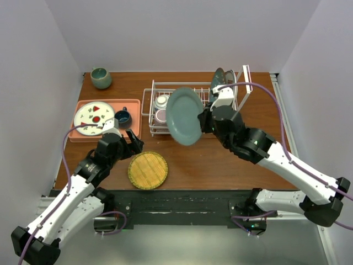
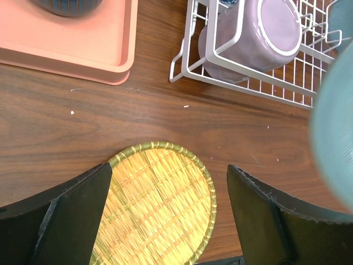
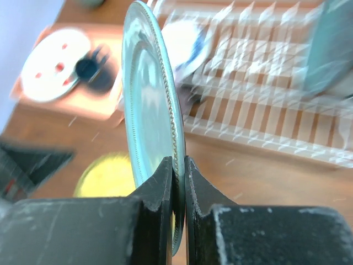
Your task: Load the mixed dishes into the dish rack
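My right gripper [image 1: 205,121] [image 3: 177,179] is shut on the rim of the plain teal plate [image 1: 185,116] [image 3: 144,105], holding it on edge in the air over the front of the white wire dish rack [image 1: 146,104] [image 3: 259,135]. In the rack's left end lie a blue-and-white bowl [image 1: 161,101] and the pinkish mug [image 1: 161,116] [image 2: 259,36]. Another teal-rimmed plate [image 1: 219,79] stands at the rack's far right. The yellow woven plate [image 1: 148,170] [image 2: 160,204] lies flat on the table. My left gripper [image 1: 135,144] [image 2: 165,221] hangs open just above it, holding nothing.
A salmon-pink tray [image 1: 132,105] [image 2: 83,52] at the left holds a white plate with red fruit marks [image 1: 94,116] and a dark blue cup [image 1: 122,117]. A grey-green cup [image 1: 101,78] stands at the back left corner. The rack's tall wire end piece [image 1: 246,85] rises on the right.
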Robot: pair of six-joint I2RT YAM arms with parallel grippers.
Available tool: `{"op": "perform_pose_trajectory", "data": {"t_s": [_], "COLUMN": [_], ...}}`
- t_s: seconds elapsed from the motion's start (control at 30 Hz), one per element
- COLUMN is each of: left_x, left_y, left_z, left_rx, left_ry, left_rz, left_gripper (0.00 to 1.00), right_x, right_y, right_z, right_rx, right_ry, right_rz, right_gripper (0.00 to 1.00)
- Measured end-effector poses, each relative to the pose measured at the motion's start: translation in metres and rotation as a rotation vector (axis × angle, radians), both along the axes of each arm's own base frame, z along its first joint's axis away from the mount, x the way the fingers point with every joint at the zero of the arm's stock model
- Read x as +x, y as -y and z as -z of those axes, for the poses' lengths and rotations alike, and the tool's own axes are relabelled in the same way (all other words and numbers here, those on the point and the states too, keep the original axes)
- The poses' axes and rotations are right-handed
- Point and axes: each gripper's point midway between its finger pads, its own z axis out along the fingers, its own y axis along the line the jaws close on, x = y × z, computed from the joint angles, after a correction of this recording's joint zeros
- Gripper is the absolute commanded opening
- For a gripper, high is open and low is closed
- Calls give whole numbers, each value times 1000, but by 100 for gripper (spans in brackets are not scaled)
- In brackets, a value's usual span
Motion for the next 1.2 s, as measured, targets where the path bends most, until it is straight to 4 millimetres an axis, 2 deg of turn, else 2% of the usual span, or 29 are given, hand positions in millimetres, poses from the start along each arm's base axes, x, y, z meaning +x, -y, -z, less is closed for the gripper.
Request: {"op": "perform_pose_trajectory", "data": {"t_s": [0.17,0.37,0.53,0.77,0.93,1.2], "left_x": [0,1,1,2,2,3], "left_y": [-1,-1,-2,-2,-2,-1], "left_z": [0,0,2,5,4,8], "left_rx": [3,9,20,31,28,35], "left_ry": [1,3,-2,-8,-4,-18], "left_rz": [-4,-4,-1,3,4,5], "left_gripper": [91,92,93,93,93,94], "right_x": [31,56,77,114,140,169], "right_y": [27,51,55,56,66,69], "right_z": [-37,-50,-41,-11,8,21], "right_rx": [-101,-263,-373,-482,-535,-585], "right_ry": [129,201,207,169,138,136], "right_rz": [202,376,446,494,538,562], "right_gripper": [0,0,0,0,0,0]}}
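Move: My right hand already pinches the rim of the pale green plate, high above the table. The free slot for it, just left of the dark standing plate, lies about 25 cm ahead, 9 cm to the right and 15 cm lower. The dark plate is 3 cm to the right of that slot. The lavender mug stands some 16 cm ahead and 17 cm left of this hand, well below. From my idle left hand the slot is about 24 cm ahead and 38 cm right, near its height. Keeping my right hand's grip on the plate rim, I carry the plate roughly 17 cm forward over the rack and about 7 cm right, towards the gap beside the dark plate. The path arches up some 5 cm, then sinks about 7, while my wrist swings clockwise and rolls its left side down, around 30 degrees each, bringing the plate up on edge. ##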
